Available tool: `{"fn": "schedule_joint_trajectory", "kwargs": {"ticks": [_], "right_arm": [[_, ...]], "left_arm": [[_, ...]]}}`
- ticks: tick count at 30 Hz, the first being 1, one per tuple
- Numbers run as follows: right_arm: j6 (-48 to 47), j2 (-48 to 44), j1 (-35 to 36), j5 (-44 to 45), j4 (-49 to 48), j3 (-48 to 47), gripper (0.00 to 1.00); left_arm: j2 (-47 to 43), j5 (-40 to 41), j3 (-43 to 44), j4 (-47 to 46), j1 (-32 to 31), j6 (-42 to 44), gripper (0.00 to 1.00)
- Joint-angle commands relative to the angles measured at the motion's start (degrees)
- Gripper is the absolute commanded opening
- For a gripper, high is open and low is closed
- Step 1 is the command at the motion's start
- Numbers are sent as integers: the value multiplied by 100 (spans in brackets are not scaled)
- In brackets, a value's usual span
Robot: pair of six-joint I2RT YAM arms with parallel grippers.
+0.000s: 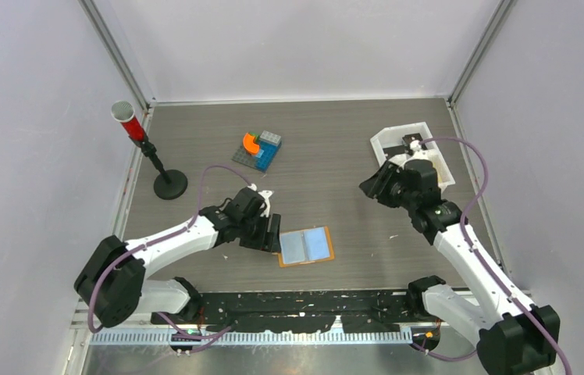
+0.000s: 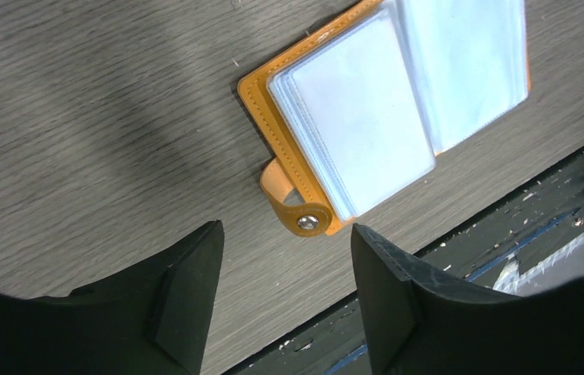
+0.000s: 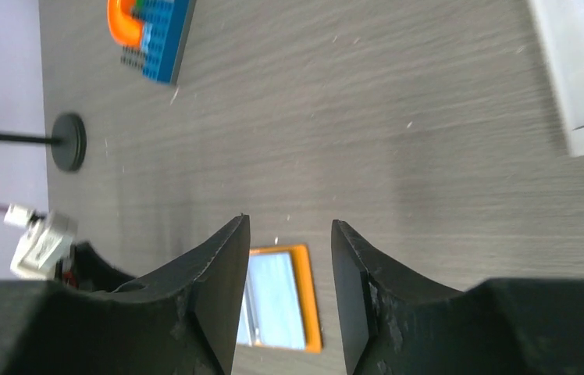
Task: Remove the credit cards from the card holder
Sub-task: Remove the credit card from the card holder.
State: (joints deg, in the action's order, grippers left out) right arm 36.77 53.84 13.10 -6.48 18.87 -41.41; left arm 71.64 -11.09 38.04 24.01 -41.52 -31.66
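Observation:
The card holder [image 1: 306, 247] lies open and flat near the table's front edge, tan-orange with pale blue sleeves [image 2: 367, 117] facing up. Its snap tab [image 2: 302, 215] points toward my left gripper [image 2: 285, 230], which hovers open just short of the tab at the holder's left edge [image 1: 272, 233], with nothing between its fingers. My right gripper [image 1: 372, 187] hangs open and empty above the table, right of centre; in its wrist view the holder [image 3: 283, 301] shows between its fingertips [image 3: 290, 223], far below. A small dark patch [image 1: 411, 143] in the white tray may be the credit cards; I cannot tell.
The white tray [image 1: 398, 133] stands at the back right, partly behind my right wrist; its wall [image 3: 578, 86] shows in the right wrist view. A blue-grey brick plate with an orange piece [image 1: 258, 150] sits at the back centre. A black stand with a red cup [image 1: 170, 184] is at the left.

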Motion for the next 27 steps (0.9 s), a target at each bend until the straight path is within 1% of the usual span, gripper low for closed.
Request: {"fn": "schedule_joint_trajectory", "kwargs": {"ticks": [1,2,3,4,5,10,16,18,19,23,27], "right_arm": [[114,-194,751,478,176,158,51],[169,-201,1029,581,213,196,53],[197,-217,1164,606,229,246,55],[273,-214,1435,829,230,273,56],[319,-215,1557,905,211,335,58],[670,-37,2549,1329,-79,592,62],[830,412,3238,1540,-477,664,64],[862,607,3443,1569,-684,648,69],[864,683,3510,1588,-754,585,69],[796,1234,3938,1727,-874,354,73],[841,1819,4181,1656,-1089,200,76]], "left_arm": [[243,-110,53,-392,-14,-131,61],[267,-122,29,-407,-14,-152,61],[291,-126,14,-409,-14,-162,60],[305,-122,-1,-404,-14,-170,59],[312,-115,-30,-431,-14,-161,58],[492,-209,-129,-705,-14,-105,43],[582,-214,-43,-686,-14,20,13],[515,-295,-32,-658,-15,43,3],[451,-325,-40,-646,-14,52,0],[135,-529,-166,-828,-14,-95,0],[-70,-817,-270,-1105,-14,-304,0]]}}
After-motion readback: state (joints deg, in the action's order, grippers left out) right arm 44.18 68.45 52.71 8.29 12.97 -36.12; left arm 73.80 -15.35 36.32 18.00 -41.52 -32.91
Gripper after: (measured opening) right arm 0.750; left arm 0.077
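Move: The card holder's strap lies about 3 cm below the left hand's point and 1 cm to its right, level with it fore and aft. The middle of the open card holder is some 8 cm to the left hand's right, 1 cm ahead and 4 cm below. From the right hand the card holder lies roughly 17 cm left, 8 cm back and 16 cm below; the white box is about 17 cm ahead, 15 cm right and 14 cm below. Left fingers pinch the strap; right hand, opening, swings about 20 cm left, back and down over the holder. ##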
